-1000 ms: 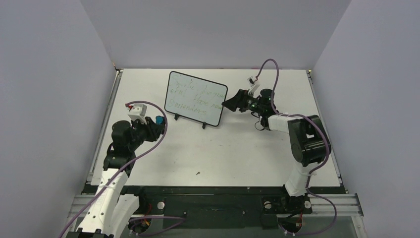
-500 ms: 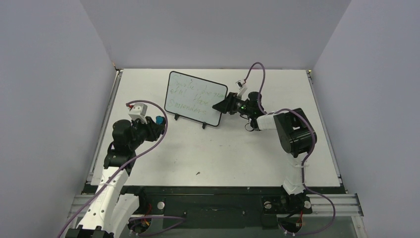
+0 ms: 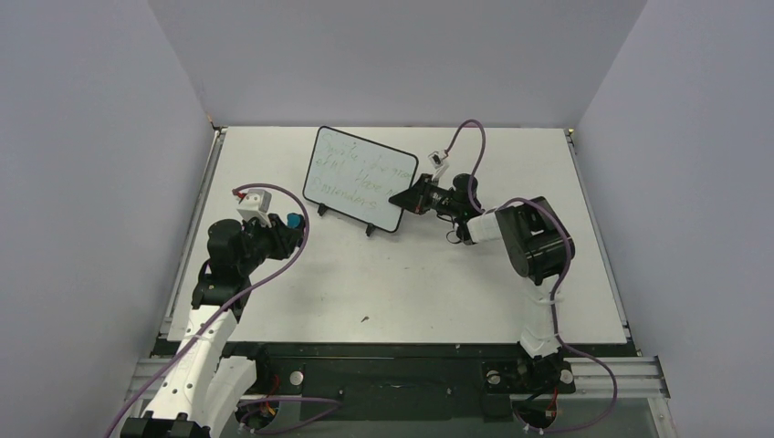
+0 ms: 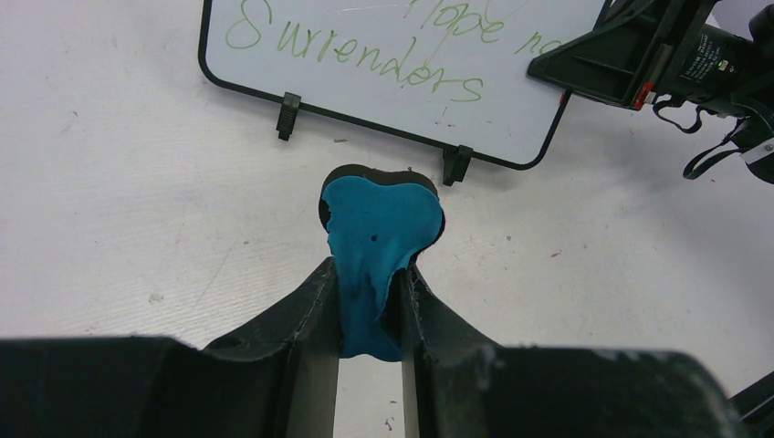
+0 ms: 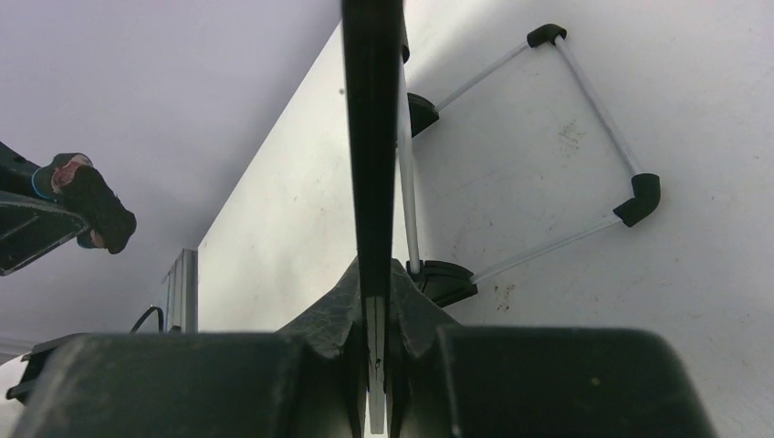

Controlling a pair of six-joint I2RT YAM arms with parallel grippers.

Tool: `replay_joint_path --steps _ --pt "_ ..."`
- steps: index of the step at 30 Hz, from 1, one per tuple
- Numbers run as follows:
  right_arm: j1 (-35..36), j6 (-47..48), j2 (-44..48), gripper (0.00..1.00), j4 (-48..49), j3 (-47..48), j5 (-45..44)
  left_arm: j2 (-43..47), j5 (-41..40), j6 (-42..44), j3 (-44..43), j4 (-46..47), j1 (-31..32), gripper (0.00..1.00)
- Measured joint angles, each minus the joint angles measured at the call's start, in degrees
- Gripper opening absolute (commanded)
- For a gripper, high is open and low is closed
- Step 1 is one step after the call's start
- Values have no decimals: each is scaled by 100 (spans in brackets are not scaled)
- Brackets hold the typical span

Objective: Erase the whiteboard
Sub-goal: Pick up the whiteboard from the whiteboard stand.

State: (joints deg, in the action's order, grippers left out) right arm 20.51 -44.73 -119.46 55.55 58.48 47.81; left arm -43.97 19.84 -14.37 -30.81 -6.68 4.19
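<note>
The whiteboard (image 3: 360, 176) leans on its stand at the back middle of the table, with green handwriting on its face (image 4: 392, 55). My right gripper (image 3: 400, 199) is shut on the board's right edge. In the right wrist view the black frame (image 5: 372, 137) runs edge-on between the closed fingers of that gripper (image 5: 374, 278). My left gripper (image 3: 290, 224) hovers to the left of the board, apart from it, shut on a blue eraser (image 4: 379, 224). In the left wrist view the left gripper (image 4: 370, 278) pinches the eraser, facing the board's lower edge.
A thin wire stand (image 5: 584, 119) with black feet props the board from behind. Its front clips (image 4: 288, 114) sit on the white table (image 3: 411, 283). Grey walls close in the back and both sides. A dark speck (image 3: 364, 319) lies near the front.
My right gripper moved left onto the whiteboard's right edge and closed on it. The board shifted slightly to the left. The left arm with the eraser stayed still.
</note>
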Motion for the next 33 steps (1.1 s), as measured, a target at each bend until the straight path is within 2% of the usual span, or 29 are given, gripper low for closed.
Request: replay_joint_path --steps 10,15,21,26,33 --pt "-61 -52 210 0 -308 -7 76 2 17 -7 0 15 -17 0" --pt "-61 415 632 0 -1220 103 127 2 20 -15 0 22 -17 0" --pt "-59 1401 988 0 -2728 605 107 9 20 -22 0 46 -17 0" --pt "-70 1746 1163 0 -3414 929 155 20 61 -76 0 50 -17 0" --pt "-98 2114 1296 0 -4673 2017 203 57 184 -306 0 96 -17 0"
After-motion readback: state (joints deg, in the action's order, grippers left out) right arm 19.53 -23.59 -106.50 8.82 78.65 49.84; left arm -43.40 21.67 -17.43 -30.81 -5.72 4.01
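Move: The right hand already grips the whiteboard by its right edge near the lower corner; the board's middle is about 8 cm to that hand's left, 4 cm ahead and slightly higher. The stand's right clip is some 6 cm left, 7 cm back and 6 cm below; its left clip is 16 cm left, 3 cm back, just as low. From the left hand, the whiteboard's middle lies about 12 cm ahead, 14 cm right and 5 cm lower. Upward, hesitantly at first and then quicker, the right hand lifts the whiteboard about 10 cm off the stand's clips, edging roughly a centimetre to the right and, late on, about as far forward. The shut fingers keep their pinch on the right edge while the wrist dips their tips some 10 degrees. ##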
